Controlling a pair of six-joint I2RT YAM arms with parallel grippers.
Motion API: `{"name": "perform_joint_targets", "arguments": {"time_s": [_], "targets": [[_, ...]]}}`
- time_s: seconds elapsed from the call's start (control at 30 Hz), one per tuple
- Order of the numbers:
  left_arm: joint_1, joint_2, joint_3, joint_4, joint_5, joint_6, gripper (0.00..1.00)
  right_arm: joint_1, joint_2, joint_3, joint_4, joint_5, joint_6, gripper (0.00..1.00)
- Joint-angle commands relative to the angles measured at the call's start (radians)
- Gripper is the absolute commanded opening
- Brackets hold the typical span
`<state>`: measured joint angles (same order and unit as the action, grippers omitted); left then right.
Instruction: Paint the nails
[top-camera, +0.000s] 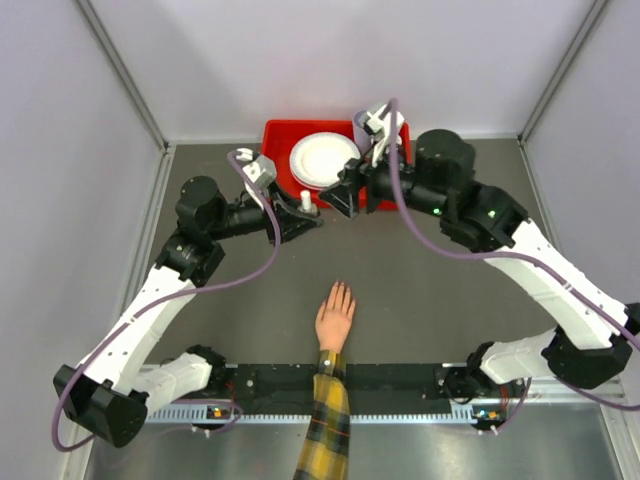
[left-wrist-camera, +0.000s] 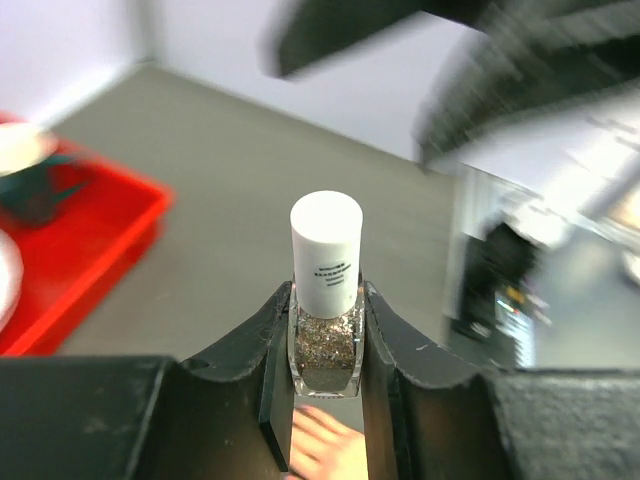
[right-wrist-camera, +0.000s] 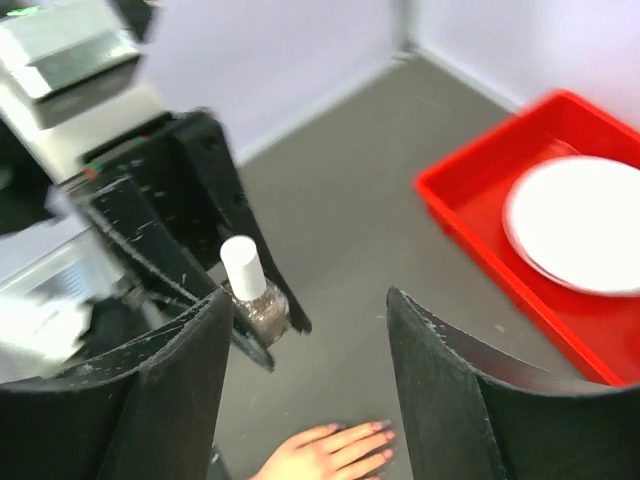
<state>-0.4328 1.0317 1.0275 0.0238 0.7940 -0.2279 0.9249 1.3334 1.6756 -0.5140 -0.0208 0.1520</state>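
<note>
A peach hand (top-camera: 335, 318) with a yellow plaid sleeve lies flat on the grey table, fingers pointing away from the arm bases. Its nails (top-camera: 340, 288) show as small pinkish tips (right-wrist-camera: 385, 432) in the right wrist view. My left gripper (top-camera: 305, 212) is shut on a small clear bottle (left-wrist-camera: 326, 335) of glittery polish, held upright above the table with its white cap (left-wrist-camera: 326, 250) on. My right gripper (right-wrist-camera: 310, 295) is open and empty, just to the right of the bottle (right-wrist-camera: 250, 290) and apart from it. The hand (left-wrist-camera: 325, 450) lies below and nearer than both grippers.
A red tray (top-camera: 275, 135) sits at the back of the table with a white plate (top-camera: 323, 160) in it, right behind both grippers. Pale walls close off the left, right and back. Both arms' bases stand on the black rail (top-camera: 400, 380) at the near edge.
</note>
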Motion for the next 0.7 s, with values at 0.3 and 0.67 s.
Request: {"name": "perform_joint_targets", "arguments": {"time_s": [0.3,0.67], "targets": [[-0.001,-0.010,0.008,0.321,0.524,-0.243,0.00,-0.092,-0.008,-0.030,0.181,-0.832,0.009,0.42],[-0.001,-0.015,-0.004,0.324,0.525,-0.248,0.00,-0.092,0.052,0.003,0.243,-0.886,0.057,0.36]]}}
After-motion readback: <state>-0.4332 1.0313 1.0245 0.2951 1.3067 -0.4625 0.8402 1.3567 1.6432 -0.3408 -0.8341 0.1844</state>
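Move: The nail-polish bottle, cap up, is already in the left fingers, its white cap about 4 cm above that hand point. From the open, empty right hand the cap lies about 5 cm to the left, level in forward reach and roughly 2 cm lower. The painted hand rests some 40 cm below the right hand and about 6 cm back, with no sideways offset; the red tray is roughly 32 cm ahead of it, 2 cm to the right and equally far down. Back towards the bases both hands swing together, about 9 cm and rising 2 to 3 cm, quick at first, then easing off. The left keeps its grip on the bottle and turns some 30 degrees clockwise; the right turns about 40 degrees counter-clockwise and edges left, bringing its fingers around the white cap while partly closing them, without clamping down. ##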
